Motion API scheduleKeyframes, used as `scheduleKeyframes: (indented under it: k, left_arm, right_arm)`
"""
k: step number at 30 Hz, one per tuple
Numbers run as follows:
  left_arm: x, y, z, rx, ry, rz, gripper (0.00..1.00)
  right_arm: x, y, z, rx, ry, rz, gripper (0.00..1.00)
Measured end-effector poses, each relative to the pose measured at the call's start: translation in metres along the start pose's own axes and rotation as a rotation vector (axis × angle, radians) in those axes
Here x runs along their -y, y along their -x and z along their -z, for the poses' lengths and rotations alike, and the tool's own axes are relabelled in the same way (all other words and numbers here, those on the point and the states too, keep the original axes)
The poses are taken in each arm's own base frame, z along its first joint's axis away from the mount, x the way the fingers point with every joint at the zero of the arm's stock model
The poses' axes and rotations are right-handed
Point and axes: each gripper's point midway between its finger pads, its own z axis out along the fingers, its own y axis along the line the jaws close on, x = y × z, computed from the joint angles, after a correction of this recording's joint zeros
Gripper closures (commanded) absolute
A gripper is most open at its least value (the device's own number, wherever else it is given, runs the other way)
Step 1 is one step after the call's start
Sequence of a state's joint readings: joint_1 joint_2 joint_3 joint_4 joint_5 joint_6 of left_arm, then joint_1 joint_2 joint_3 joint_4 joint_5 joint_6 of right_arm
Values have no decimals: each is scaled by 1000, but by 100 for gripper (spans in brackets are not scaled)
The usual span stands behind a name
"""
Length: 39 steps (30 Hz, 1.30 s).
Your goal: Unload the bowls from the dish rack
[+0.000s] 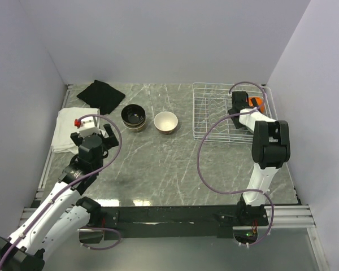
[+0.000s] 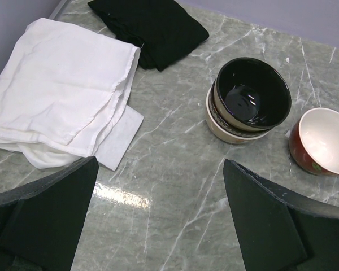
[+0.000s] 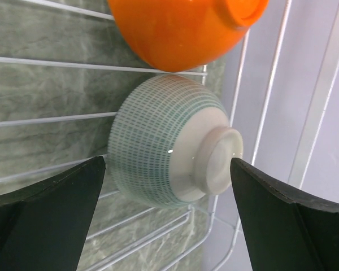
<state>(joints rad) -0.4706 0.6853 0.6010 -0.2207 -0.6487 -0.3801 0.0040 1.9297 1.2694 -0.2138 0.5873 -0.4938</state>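
Observation:
The white wire dish rack [image 1: 213,84] stands at the far right. An orange bowl [image 1: 258,103] leans in its far right corner, also in the right wrist view [image 3: 181,28]. Just below it a white bowl with a green dash pattern [image 3: 158,149] lies on its side on the rack wires [image 3: 45,61]. My right gripper [image 1: 238,105] is inside the rack, open [image 3: 167,165], with one finger on each side of the patterned bowl; I cannot tell if they touch it. My left gripper [image 1: 94,139] is open and empty [image 2: 159,169] above the table.
A black bowl stacked in a cream bowl [image 2: 251,96] and a red bowl with a white inside [image 2: 325,141] stand on the table centre [image 1: 133,117] [image 1: 165,122]. A folded white cloth [image 1: 65,127] and a black cloth [image 1: 101,95] lie at far left.

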Motion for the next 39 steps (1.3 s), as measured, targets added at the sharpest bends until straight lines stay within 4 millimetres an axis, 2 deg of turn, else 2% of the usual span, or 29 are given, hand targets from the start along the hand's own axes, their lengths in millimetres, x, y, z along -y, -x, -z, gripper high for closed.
scheduleKeyframes:
  k: [17, 22, 26, 29, 39]
  left_arm:
    - [2, -2, -4, -5, 3, -5, 1]
    - [2, -2, -4, -5, 3, -5, 1]
    - [2, -1, -3, -4, 2, -4, 1]
    - [1, -1, -3, -1, 1, -1, 1]
    - [3, 4, 0, 12, -12, 11, 1]
  right_arm:
    - [0, 8, -13, -4, -69, 18, 14]
    - [-2, 8, -12, -8, -71, 10, 27]
    - [-3, 6, -10, -23, -70, -5, 44]
    - [-3, 6, -8, -33, -65, -15, 50]
    - [-4, -2, 7, -70, -27, -82, 56]
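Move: The mint bowl lies on its side in the rack, almost between my right hand's open fingers: its middle is about 3 cm ahead, 1 cm to the right and 2 cm below. The orange bowl sits roughly 12 cm ahead and 2 cm to the left; the rack's right rail runs some 9 cm to the right, level with the mint bowl. From my left hand the mint bowl is about 17 cm ahead, 73 cm to the right and 16 cm lower. I ease my right hand about 1.5 cm forward and slightly down over the mint bowl, closing the fingers by roughly a quarter until they pinch it between rim side and foot. Keeping that grip, I draw back about 2 cm with a little left and up, away from the orange bowl, turning the wrist some 5 degrees clockwise. ##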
